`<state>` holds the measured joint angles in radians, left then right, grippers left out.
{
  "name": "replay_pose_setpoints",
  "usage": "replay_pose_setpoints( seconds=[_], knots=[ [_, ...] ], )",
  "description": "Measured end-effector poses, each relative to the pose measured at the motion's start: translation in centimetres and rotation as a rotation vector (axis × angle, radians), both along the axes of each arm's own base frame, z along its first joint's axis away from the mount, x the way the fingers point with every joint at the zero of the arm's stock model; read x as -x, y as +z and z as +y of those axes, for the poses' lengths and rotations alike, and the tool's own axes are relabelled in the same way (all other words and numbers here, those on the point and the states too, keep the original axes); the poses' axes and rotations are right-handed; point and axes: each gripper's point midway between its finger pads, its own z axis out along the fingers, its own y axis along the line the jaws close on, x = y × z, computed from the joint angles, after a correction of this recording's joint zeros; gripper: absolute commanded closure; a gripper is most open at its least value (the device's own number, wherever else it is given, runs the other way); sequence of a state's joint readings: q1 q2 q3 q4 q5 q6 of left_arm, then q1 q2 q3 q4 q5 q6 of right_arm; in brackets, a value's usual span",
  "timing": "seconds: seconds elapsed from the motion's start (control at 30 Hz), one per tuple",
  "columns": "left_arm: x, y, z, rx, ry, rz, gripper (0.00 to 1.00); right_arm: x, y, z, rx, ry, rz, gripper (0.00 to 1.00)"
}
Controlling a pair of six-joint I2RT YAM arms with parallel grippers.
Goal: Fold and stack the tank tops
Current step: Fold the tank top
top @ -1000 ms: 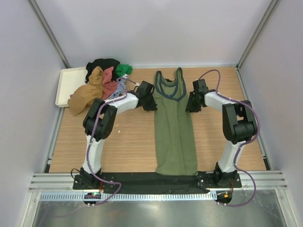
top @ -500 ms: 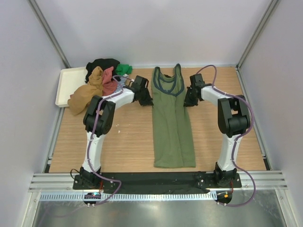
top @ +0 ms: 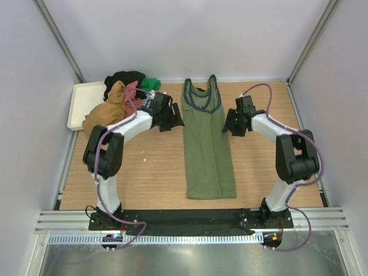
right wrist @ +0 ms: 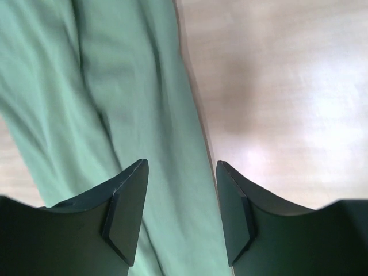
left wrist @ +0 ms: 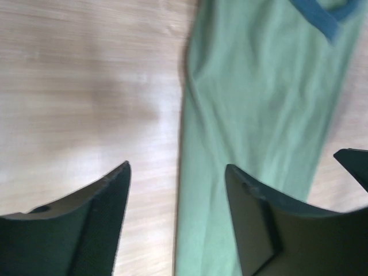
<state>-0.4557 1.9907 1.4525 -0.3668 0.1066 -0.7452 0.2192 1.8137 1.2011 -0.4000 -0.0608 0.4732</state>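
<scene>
An olive green tank top (top: 208,149) with navy trim lies flat and lengthwise mid-table, straps at the far end. My left gripper (top: 173,120) hovers at its left edge, open and empty. In the left wrist view the gripper (left wrist: 178,178) straddles the edge of the green cloth (left wrist: 259,103), navy trim (left wrist: 317,15) at top right. My right gripper (top: 229,126) is at the top's right edge. In the right wrist view it (right wrist: 181,172) stands open over the green cloth (right wrist: 115,86), holding nothing. More tank tops (top: 123,96), mustard, red, black and green, lie heaped at far left.
A cream tray (top: 77,103) sits at the far left under part of the heap. Grey walls close in the table on three sides. Bare wood (top: 149,172) lies on either side of the green top. The arm bases stand at the near edge.
Both grippers went from shut on the top's upper sides to open, letting go. The green top was drawn toward the far end and now lies flat.
</scene>
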Motion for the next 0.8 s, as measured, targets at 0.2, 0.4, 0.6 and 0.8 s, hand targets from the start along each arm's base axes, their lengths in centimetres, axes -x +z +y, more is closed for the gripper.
replay_pose_setpoints(
  seconds=[0.2,0.4,0.6,0.8],
  knots=[
    [8.3,4.7,0.3,-0.073,-0.055,-0.149,0.03,6.9,4.1,0.8,0.004,0.055,-0.109,0.36],
    [16.7,6.9,1.0,-0.100,-0.079,-0.277,0.01,13.2,7.7,1.9,-0.060,0.105,-0.241,0.19],
    [19.1,8.6,4.8,-0.054,0.034,-0.334,0.00,16.1,10.6,0.9,-0.122,0.081,-0.322,0.00],
    [21.0,8.0,7.3,-0.019,0.086,-0.346,0.00,17.7,10.0,-0.4,-0.113,0.013,-0.298,0.05]
  ],
)
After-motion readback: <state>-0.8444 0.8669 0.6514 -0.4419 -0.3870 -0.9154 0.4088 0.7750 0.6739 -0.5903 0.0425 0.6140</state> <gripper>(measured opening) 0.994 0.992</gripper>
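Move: The left hand is already clear of the green tank top: the left corner of its near hem lies some 35 cm back and about 3 cm to the right, roughly 5 cm below. From that hand, the tank top's straps are about 21 cm ahead and 9 cm right, the striped cloth 7 cm ahead and 13 cm left. From the right hand, the right hem corner is about 33 cm back, 1 cm right and 4 cm down; the straps are 23 cm ahead and 11 cm left. Back towards their bases both empty hands sweep along the two sides of the tank top, quickly at first, then slowing, the left by about 21 cm and the right by 18 cm, rising 8 to 10 cm on the way. The left then also swings outward to its left, away from the cloth. Both half-open grippers spread wide and their fingertips tilt up and forward some 20 degrees, touching nothing. ##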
